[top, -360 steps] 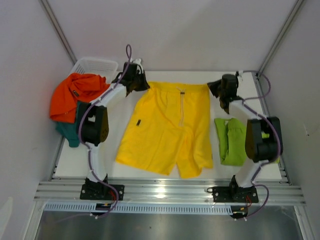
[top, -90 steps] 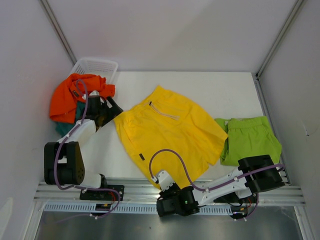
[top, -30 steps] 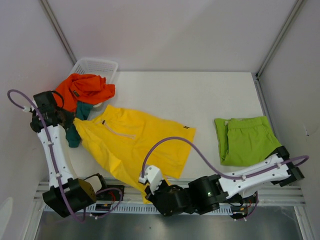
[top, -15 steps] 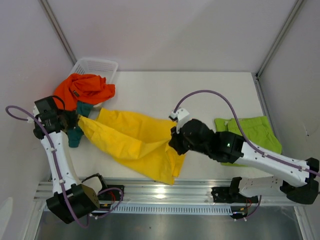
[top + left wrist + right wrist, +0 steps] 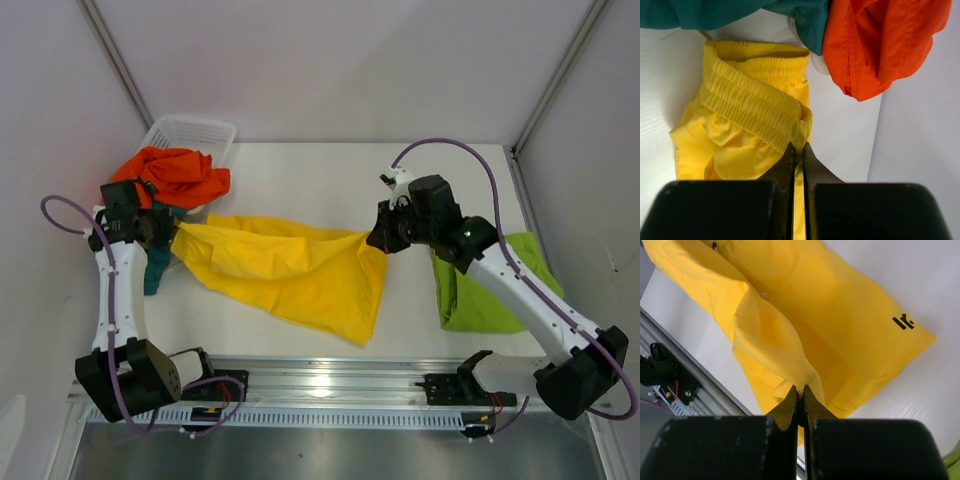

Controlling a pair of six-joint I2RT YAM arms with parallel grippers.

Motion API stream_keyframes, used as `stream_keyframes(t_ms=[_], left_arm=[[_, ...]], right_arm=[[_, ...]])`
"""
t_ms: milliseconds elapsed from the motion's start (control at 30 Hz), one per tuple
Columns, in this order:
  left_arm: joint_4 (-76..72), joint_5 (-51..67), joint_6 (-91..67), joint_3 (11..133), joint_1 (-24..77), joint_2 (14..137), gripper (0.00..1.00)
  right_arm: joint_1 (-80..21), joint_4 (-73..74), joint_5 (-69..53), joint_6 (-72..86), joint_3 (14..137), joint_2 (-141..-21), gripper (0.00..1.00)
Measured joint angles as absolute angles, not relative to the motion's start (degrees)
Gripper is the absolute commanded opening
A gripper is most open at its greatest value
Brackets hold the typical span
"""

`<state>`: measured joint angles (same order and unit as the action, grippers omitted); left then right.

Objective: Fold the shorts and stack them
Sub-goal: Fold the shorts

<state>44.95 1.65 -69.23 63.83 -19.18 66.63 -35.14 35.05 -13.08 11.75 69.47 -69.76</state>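
Observation:
The yellow shorts (image 5: 290,270) hang stretched between both grippers above the table. My left gripper (image 5: 172,232) is shut on their elastic waistband (image 5: 755,102) at the left end. My right gripper (image 5: 376,238) is shut on a leg hem of the yellow shorts (image 5: 805,325) at the right end. Lime green shorts (image 5: 490,290) lie folded at the right, partly under the right arm. Orange shorts (image 5: 175,175) and teal shorts (image 5: 155,270) lie in a heap at the left, and both show as orange shorts (image 5: 880,40) and teal shorts (image 5: 730,10) in the left wrist view.
A white mesh basket (image 5: 190,130) stands at the back left, partly under the orange heap. The metal rail (image 5: 330,385) runs along the table's near edge. Grey walls close in the left, back and right sides.
My right gripper has swung from the near edge up and to the right with the hem, pulling the yellow shorts out lengthwise. The left gripper has shifted slightly back, still holding the waistband.

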Motion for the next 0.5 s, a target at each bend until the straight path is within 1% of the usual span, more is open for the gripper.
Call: stream_keyframes(t_ms=[200,400,500], left_arm=[[44.25,-1.83,-72.99,65.06,-15.64,70.37,0.0],[43.33,-4.36,-75.48,67.48,-12.71,75.29,0.0],[43.4,-5.41,-76.29,70.54,-10.87,79.42,0.0]], right_arm=[[-28.69,32.47,-18.13,10.7,69.45,-76.55,0.0],[-24.75,30.33,-19.55,10.68,69.45,-83.22,0.0],[-22.24,28.8,-20.49,10.74,69.47,-85.23,0.0]])
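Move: The left hand holds one end of the yellow shorts' waistband; the band's far end lies about 17 cm ahead, 4 cm right and 20 cm below, with the teal cloth some 7 cm ahead and 6 cm left, the orange garment about 23 cm ahead and 3 cm left. The right hand holds a leg edge; the other leg's printed corner is roughly 12 cm ahead, 5 cm right, 23 cm below, the green shorts about 33 cm right and 4 cm ahead. Forward and down together, both hands keep their pinch on the yellow shorts. The right hand carries its leg edge about 8 cm ahead and nearly as far down, easing a little right and tipping about 10 degrees further down, towards the printed corner; the left hand takes its waistband end some 5 cm forward towards the far one, sinking and drifting right slightly. ##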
